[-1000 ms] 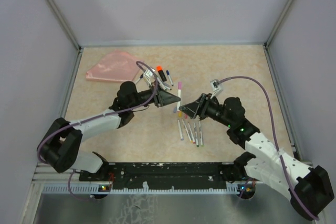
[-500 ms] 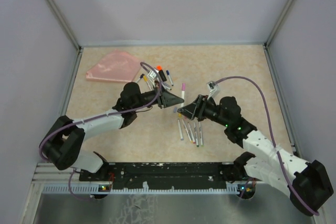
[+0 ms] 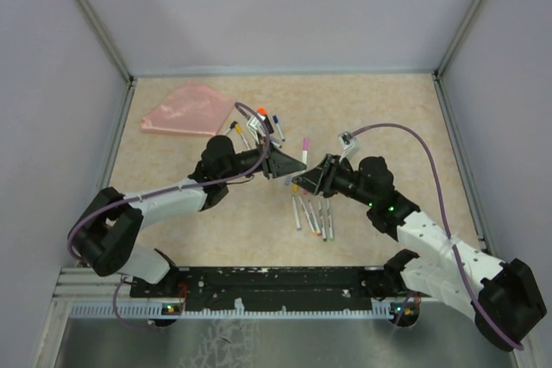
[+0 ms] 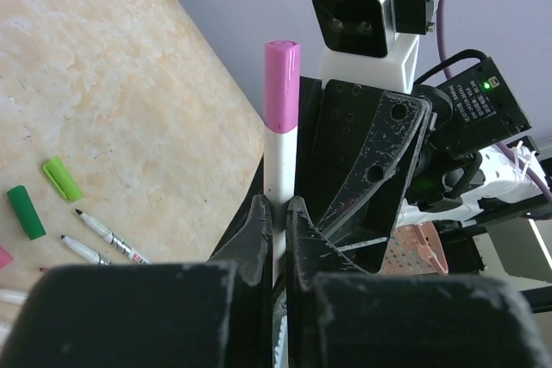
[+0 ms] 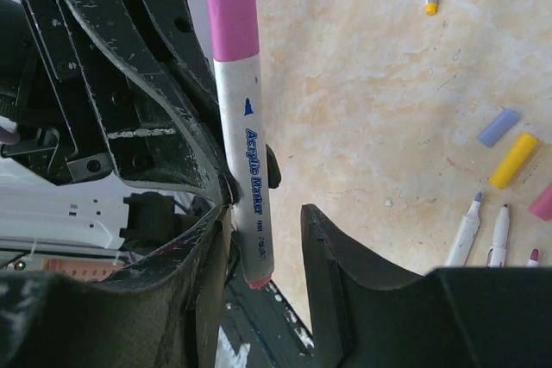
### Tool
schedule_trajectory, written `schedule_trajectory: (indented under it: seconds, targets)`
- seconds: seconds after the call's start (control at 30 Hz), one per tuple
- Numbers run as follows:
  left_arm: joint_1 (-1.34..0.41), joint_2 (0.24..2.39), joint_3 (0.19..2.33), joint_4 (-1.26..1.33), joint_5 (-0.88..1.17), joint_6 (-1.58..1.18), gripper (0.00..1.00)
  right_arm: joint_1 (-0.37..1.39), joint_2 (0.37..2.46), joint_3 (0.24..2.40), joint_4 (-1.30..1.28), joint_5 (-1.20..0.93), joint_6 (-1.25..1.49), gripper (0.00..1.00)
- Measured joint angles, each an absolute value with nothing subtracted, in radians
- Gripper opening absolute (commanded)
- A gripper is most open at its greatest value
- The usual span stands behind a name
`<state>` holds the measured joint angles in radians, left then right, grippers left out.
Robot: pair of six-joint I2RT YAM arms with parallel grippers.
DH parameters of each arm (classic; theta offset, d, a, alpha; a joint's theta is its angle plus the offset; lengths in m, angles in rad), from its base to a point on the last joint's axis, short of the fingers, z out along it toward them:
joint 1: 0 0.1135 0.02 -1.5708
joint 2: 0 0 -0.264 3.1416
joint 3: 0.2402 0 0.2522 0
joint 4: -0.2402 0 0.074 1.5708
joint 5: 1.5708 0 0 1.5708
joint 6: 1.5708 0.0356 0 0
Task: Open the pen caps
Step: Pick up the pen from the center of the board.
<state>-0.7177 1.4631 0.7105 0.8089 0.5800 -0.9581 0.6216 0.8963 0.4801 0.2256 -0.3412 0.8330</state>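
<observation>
My left gripper (image 4: pixel 276 208) is shut on the white barrel (image 4: pixel 278 170) of an acrylic marker that stands upright with its pink pen cap (image 4: pixel 281 84) on top. In the top view that left gripper (image 3: pixel 296 164) meets my right gripper (image 3: pixel 302 180) near mid-table, the pink cap (image 3: pixel 305 140) sticking up between them. My right gripper (image 5: pixel 266 210) is open around the lower barrel (image 5: pixel 246 178). One finger sits close against the barrel, and the other stands apart from it. The cap (image 5: pixel 231 6) rises above the right gripper's fingers.
Several uncapped pens (image 3: pixel 312 215) lie in a row below the grippers. Loose caps lie near them: yellow (image 5: pixel 513 160), grey-blue (image 5: pixel 498 127), light green (image 4: pixel 62 178), dark green (image 4: pixel 26 211). More pens (image 3: pixel 263 122) and a pink pouch (image 3: pixel 185 109) lie at the back left.
The left gripper carried the pink-capped pen rightward to the right gripper. The right gripper's fingers have narrowed around the barrel.
</observation>
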Motion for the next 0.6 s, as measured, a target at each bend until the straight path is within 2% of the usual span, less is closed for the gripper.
schedule_trajectory:
  seconds: [0.2,0.33,0.6]
  targets:
    - [-0.719,1.467,0.711,0.809,0.58,-0.958,0.02,0.622,0.896,0.48,0.228,-0.331,0.835,0.2]
    - [-0.719,1.47,0.718,0.809,0.58,-0.961,0.13,0.625,0.896,0.481,0.247,-0.331,0.841,0.02]
    - [-0.717,1.451,0.722,0.784,0.564,-0.923,0.61,0.625,0.871,0.481,0.237,-0.319,0.839,0.0]
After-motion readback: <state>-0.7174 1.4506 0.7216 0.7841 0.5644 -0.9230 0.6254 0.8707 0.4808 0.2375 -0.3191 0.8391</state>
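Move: The left hand already holds the pink-capped marker by its white barrel, cap pointing forward, its middle about 2 cm ahead of those fingers. From the right hand's open fingers, already around the barrel's tail end, that middle lies some 5 cm ahead and 1 cm to the right, level with them. On the board roughly 18 cm below the right hand are the blue cap, 2 cm back and 3 cm left; the yellow cap, 4 cm straight back; and the loose pink cap, 5 cm back and 3 cm right. The right fingers close and pinch the white barrel near its tail end; once they have hold, the left fingers open to about half and release the marker. Both hands nearly stay in place, the right rising about 1 cm as it takes over, the left barely stirring. ##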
